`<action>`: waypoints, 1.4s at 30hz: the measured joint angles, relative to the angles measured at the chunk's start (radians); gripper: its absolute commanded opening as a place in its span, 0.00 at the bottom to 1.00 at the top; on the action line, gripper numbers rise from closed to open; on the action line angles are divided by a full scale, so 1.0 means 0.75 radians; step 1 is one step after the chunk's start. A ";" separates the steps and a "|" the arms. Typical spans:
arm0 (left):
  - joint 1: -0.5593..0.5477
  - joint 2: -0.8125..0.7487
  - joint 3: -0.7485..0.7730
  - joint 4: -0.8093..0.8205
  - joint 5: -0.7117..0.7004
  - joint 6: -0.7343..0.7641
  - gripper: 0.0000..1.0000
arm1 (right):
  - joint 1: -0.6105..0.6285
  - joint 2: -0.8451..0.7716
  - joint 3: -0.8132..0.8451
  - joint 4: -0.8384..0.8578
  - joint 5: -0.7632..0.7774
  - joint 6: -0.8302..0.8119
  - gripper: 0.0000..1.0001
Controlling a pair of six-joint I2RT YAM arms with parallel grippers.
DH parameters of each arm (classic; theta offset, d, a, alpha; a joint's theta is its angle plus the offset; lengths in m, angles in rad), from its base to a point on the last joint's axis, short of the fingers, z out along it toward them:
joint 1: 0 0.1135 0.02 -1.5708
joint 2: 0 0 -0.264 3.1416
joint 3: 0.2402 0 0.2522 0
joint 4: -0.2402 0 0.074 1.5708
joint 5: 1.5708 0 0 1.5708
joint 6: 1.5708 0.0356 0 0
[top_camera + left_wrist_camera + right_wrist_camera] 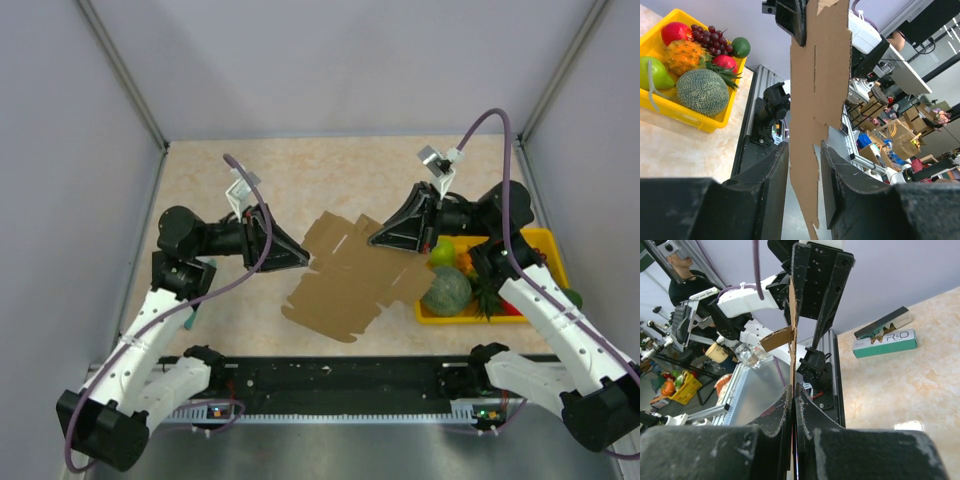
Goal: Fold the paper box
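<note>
The paper box (345, 280) is a flat brown die-cut cardboard sheet with flaps, spanning the middle of the table between my two grippers. My left gripper (305, 260) is at its left edge. In the left wrist view the sheet (820, 75) passes between the fingers (777, 170), with a visible gap on the right side, so this gripper (805, 147) is open around it. My right gripper (375, 240) holds the sheet's upper right edge. In the right wrist view the gripper (794, 387) is shut on the cardboard, which is seen edge-on with one flap (777, 338) sticking out.
A yellow tray (548, 238) of fruit sits at the right, just behind my right arm, and shows in the left wrist view too (695, 119). A teal-and-white packet (885, 343) lies on the table at the left. A black rail (340, 375) runs along the near edge.
</note>
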State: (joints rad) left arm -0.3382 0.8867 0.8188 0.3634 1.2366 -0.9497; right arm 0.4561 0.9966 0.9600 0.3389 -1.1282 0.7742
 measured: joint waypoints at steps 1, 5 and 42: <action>0.000 0.013 -0.003 0.019 0.001 -0.020 0.35 | 0.000 0.000 -0.001 0.008 -0.002 0.007 0.00; -0.010 0.049 -0.007 0.066 0.001 -0.064 0.31 | 0.000 0.000 -0.006 0.027 -0.005 0.018 0.00; -0.233 0.089 0.049 -0.106 -0.020 0.122 0.01 | 0.052 0.009 -0.006 0.001 0.030 -0.020 0.00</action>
State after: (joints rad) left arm -0.5133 0.9535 0.8555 0.2836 1.2213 -0.8585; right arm 0.4950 1.0035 0.9554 0.3393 -1.1057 0.7593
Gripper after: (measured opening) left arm 0.139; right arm 0.008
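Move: The paper box's left edge, where the left fingers will shut, lies about 3 cm right and 2 cm back of the left gripper, roughly level with it. The paper box's middle is some 10 cm right and 3 cm back, with the right gripper about 12 cm right and 4 cm ahead; the melon is some 33 cm right, 9 cm back and 26 cm below. From the right gripper, already pinching the box, that left edge is about 9 cm left and 6 cm back. Bring the left gripper right and back by about 4 cm onto the left edge of the raised paper box, its partly open fingers straddling the sheet, and turn the hand some 10 degrees clockwise. Then ease it down about 1 cm and close the fingers to pinch the cardboard near the end of the slit. With the right gripper, keep the pinch almost still. ##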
